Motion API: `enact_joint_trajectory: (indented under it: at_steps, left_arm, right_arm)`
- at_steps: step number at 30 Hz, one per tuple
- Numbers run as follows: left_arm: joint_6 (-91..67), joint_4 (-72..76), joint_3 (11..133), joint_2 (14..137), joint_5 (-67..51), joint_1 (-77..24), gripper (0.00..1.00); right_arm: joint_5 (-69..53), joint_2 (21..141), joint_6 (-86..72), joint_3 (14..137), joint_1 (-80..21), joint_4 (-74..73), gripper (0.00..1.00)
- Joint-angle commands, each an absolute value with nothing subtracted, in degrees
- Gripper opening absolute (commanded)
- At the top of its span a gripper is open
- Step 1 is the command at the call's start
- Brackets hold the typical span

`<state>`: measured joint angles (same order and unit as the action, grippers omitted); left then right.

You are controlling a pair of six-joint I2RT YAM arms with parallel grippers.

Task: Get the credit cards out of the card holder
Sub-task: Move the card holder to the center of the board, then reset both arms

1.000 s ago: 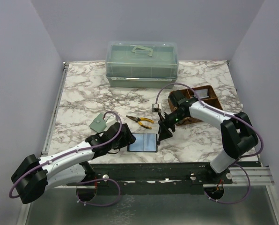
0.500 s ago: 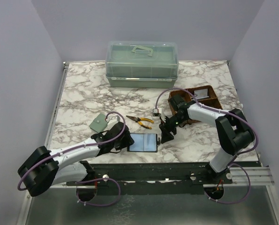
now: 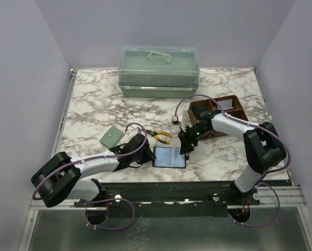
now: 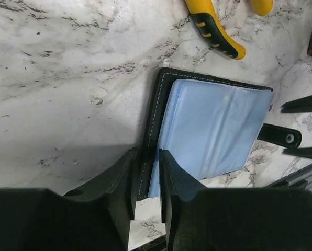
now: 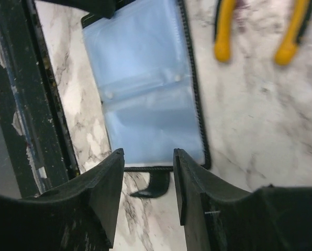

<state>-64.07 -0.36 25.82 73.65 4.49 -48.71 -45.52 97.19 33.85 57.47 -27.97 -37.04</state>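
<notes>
The card holder [image 3: 169,156] lies open on the marble near the front edge, its blue-grey plastic sleeves facing up. My left gripper [image 3: 147,155] is shut on its black left edge; in the left wrist view the stitched edge [image 4: 152,130] runs between my fingertips [image 4: 125,175]. My right gripper [image 3: 186,147] is open just above the holder's right edge. In the right wrist view the snap strap [image 5: 156,184] lies between the open fingers [image 5: 108,180], below the sleeves [image 5: 145,104]. No credit card shows apart from the sleeves.
Yellow-handled pliers [image 3: 157,135] lie just behind the holder. A sage-green wallet [image 3: 110,137] sits to the left. A brown wooden tray [image 3: 234,112] is at the right and a green lidded box [image 3: 158,70] at the back. The black front rail [image 3: 198,188] runs close by.
The left arm has reached right and the open card holder has slid right with it. The right gripper has shifted slightly and stays open by the holder's right edge.
</notes>
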Motion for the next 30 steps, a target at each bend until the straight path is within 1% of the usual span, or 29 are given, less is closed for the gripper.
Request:
enact_joint_trajectory:
  at_steps: [1, 3, 4, 5, 7, 11, 15, 18, 19, 20, 25, 30]
  left_arm:
    - [-63.9, -0.4, 24.7, 73.8, 2.3, -48.6, 0.28]
    - [-62.6, 1.3, 24.8, 72.3, 1.8, -48.6, 0.29]
    - [-61.5, 2.0, 25.0, 71.2, 1.5, -48.6, 0.32]
    - [-60.5, 2.0, 25.4, 69.9, 1.6, -48.6, 0.36]
    - [-57.7, 1.4, 26.5, 66.7, 2.3, -48.0, 0.5]
    - [-51.0, 0.1, 29.2, 60.5, 1.7, -44.2, 0.77]
    - [-45.3, -1.7, 33.5, 56.2, 0.8, -40.3, 0.97]
    - [-42.5, -2.3, 37.3, 55.0, 0.1, -37.7, 0.99]
    - [-41.8, -2.7, 38.6, 55.1, -1.1, -36.8, 0.99]
    - [-41.0, -3.2, 40.2, 55.3, -2.0, -35.9, 0.99]
    - [-36.7, -7.6, 47.5, 56.8, -3.7, -32.6, 0.99]
    - [-33.2, -12.5, 52.9, 56.3, -3.7, -30.4, 0.99]
  right_arm:
    - [-43.2, 91.0, 32.5, 60.4, -23.5, -36.5, 0.5]
    - [-46.0, 88.1, 34.0, 61.5, -21.7, -38.4, 0.52]
    - [-47.0, 86.4, 34.4, 62.0, -21.1, -39.0, 0.54]
    - [-47.3, 84.5, 34.5, 62.4, -20.8, -39.2, 0.56]
    - [-46.2, 80.6, 33.4, 63.5, -19.9, -38.8, 0.61]
    - [-44.9, 74.2, 30.7, 67.1, -14.8, -37.8, 0.77]
    - [-49.3, 72.7, 26.4, 71.9, -7.5, -39.3, 0.85]
    - [-51.4, 70.7, 20.9, 73.4, -3.2, -37.2, 0.92]
    - [-50.9, 70.2, 18.6, 73.8, -2.2, -36.3, 0.98]
    - [-50.3, 69.9, 16.2, 74.1, -1.3, -35.0, 0.99]
    - [-47.3, 68.3, 4.0, 74.1, 3.7, -30.8, 0.99]
    - [-39.6, 65.5, 1.1, 73.6, 4.3, -30.0, 0.99]
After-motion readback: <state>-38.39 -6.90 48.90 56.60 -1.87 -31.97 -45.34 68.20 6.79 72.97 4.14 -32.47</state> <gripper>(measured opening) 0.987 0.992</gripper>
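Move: The open card holder lies flat between the hands. Its middle is about 7 cm to the right of the left hand, 1 cm ahead and 1 cm below, so the left fingertips are right at its left edge. From the right hand it is some 7 cm left, 1 cm back and 3 cm below. The pliers are about 10 cm ahead of the left hand and 1 cm to its right. The wicker basket is roughly 16 cm ahead of the right hand and 14 cm to its right. The card holder is left where it lies as both hands lift away with fingers spreading wide. The left comes clear of its left edge, rising about 24 cm while going forward past the pliers and tilting its fingertips up. The right rises some 26 cm from the strap end, swinging right and forward to above the basket, tipping up and turning clockwise. ##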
